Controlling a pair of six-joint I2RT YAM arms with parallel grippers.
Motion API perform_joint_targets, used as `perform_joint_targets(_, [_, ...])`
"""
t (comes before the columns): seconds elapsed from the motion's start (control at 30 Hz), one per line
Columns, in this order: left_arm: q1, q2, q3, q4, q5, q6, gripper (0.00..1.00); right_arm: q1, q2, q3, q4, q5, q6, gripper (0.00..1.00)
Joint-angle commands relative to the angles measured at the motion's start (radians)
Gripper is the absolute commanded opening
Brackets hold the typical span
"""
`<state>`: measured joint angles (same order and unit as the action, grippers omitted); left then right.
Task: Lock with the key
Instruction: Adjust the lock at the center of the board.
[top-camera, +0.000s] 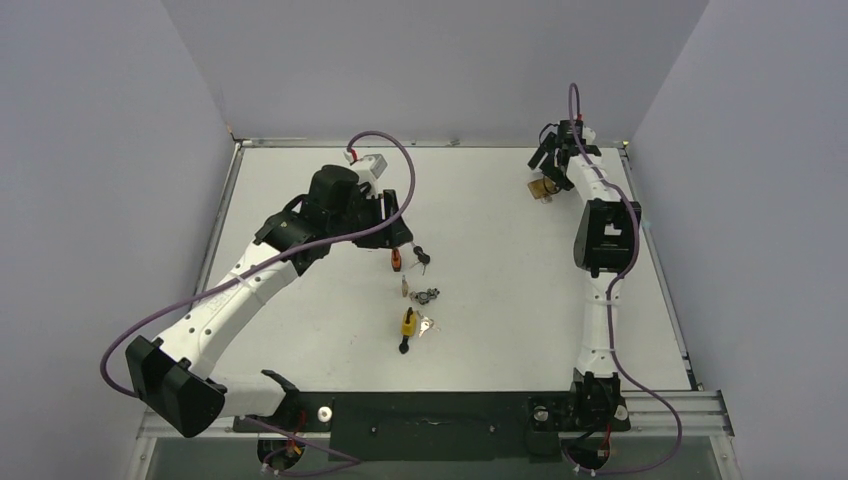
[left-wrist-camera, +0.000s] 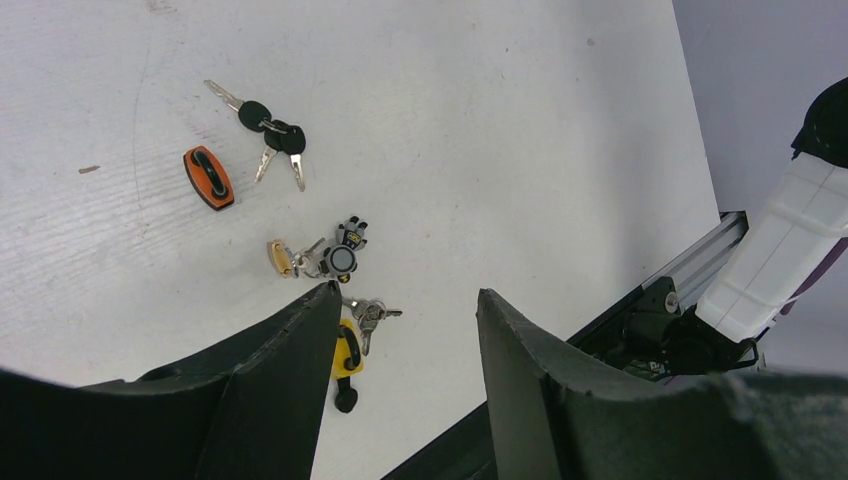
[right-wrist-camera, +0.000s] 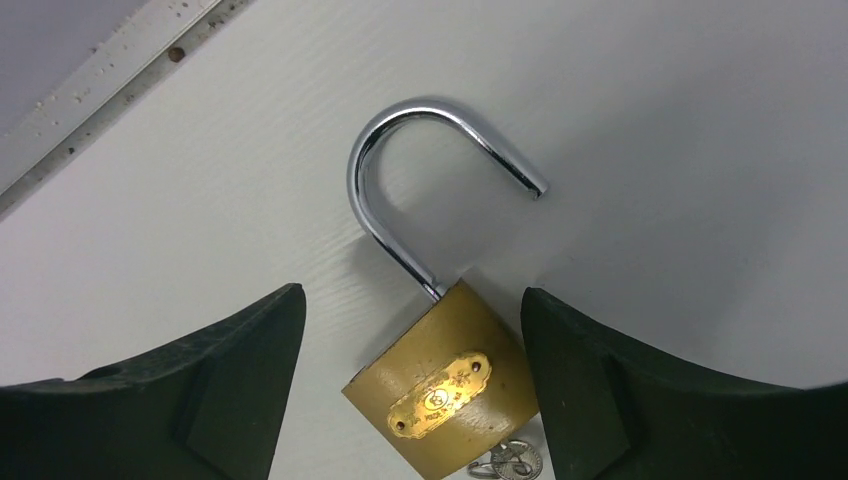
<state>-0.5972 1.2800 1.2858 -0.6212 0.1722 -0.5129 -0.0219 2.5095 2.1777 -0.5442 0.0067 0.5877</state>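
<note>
A brass padlock (right-wrist-camera: 440, 390) lies flat on the white table (right-wrist-camera: 700, 120) at the far right, its chrome shackle (right-wrist-camera: 400, 150) swung open. A key ring (right-wrist-camera: 512, 461) pokes out at the lock's base; the key's blade is hidden. My right gripper (right-wrist-camera: 412, 292) hangs open over the padlock (top-camera: 542, 188), one finger on each side of the body, the right finger close to it. My left gripper (left-wrist-camera: 408, 290) is open and empty above the table's middle, and appears in the top view as the left gripper (top-camera: 398, 228).
Below the left gripper lie a bunch of black-headed keys (left-wrist-camera: 270, 130), an orange lock (left-wrist-camera: 208, 177), a small brass lock with keys (left-wrist-camera: 283, 258), a yellow lock (left-wrist-camera: 347, 352) and silver keys (left-wrist-camera: 370, 312). The table's metal edge rail (right-wrist-camera: 90, 110) runs just beyond the padlock.
</note>
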Motion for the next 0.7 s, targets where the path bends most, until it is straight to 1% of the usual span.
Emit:
perform_joint_targets(0.0, [0.017, 0.027, 0.072, 0.019, 0.045, 0.014, 0.5, -0.015, 0.007, 0.06, -0.079, -0.055, 0.008, 0.73])
perform_joint_targets(0.13, [0.023, 0.049, 0.088, 0.033, 0.067, 0.005, 0.5, -0.012, 0.018, 0.051, -0.148, -0.039, 0.014, 0.63])
perform_joint_targets(0.23, [0.025, 0.063, 0.093, 0.034, 0.071, 0.005, 0.5, -0.003, 0.017, 0.049, -0.203, 0.0, -0.007, 0.61])
perform_joint_targets(0.37, [0.027, 0.077, 0.099, 0.042, 0.09, 0.003, 0.5, 0.015, 0.027, 0.087, -0.284, 0.068, -0.041, 0.6])
perform_joint_targets(0.43, [0.027, 0.081, 0.105, 0.045, 0.1, -0.002, 0.5, 0.016, 0.039, 0.106, -0.314, 0.088, -0.061, 0.56])
perform_joint_targets(0.5, [0.028, 0.086, 0.113, 0.046, 0.104, -0.002, 0.5, 0.044, 0.04, 0.109, -0.335, 0.102, -0.08, 0.53])
perform_joint_targets(0.53, [0.028, 0.087, 0.116, 0.047, 0.105, -0.002, 0.5, 0.048, 0.038, 0.106, -0.343, 0.105, -0.086, 0.49])
perform_joint_targets(0.67, [0.028, 0.084, 0.116, 0.048, 0.108, -0.003, 0.5, 0.065, 0.027, 0.095, -0.351, 0.115, -0.105, 0.47])
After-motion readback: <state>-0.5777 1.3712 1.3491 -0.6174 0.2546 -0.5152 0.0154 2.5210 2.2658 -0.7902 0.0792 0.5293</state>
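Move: The open padlock's brass body lies just behind the right hand, about 3 cm back, 1 cm to the right and 1 cm lower, already between the open fingers. The shackle reaches out ahead, its middle about 3 cm forward and 2 cm right of the hand. The small keys hang behind the body, some 6 cm back and 2 cm right. From the left hand, the brass body is about 31 cm ahead, 31 cm right and 24 cm below. The right fingers close from three-quarters open to about half and pinch the padlock's brass body by its sides. Low over the table, the right hand draws straight back about 3.5 cm, dragging the padlock towards the base, while the wrist tips some 10 degrees more steeply down. ##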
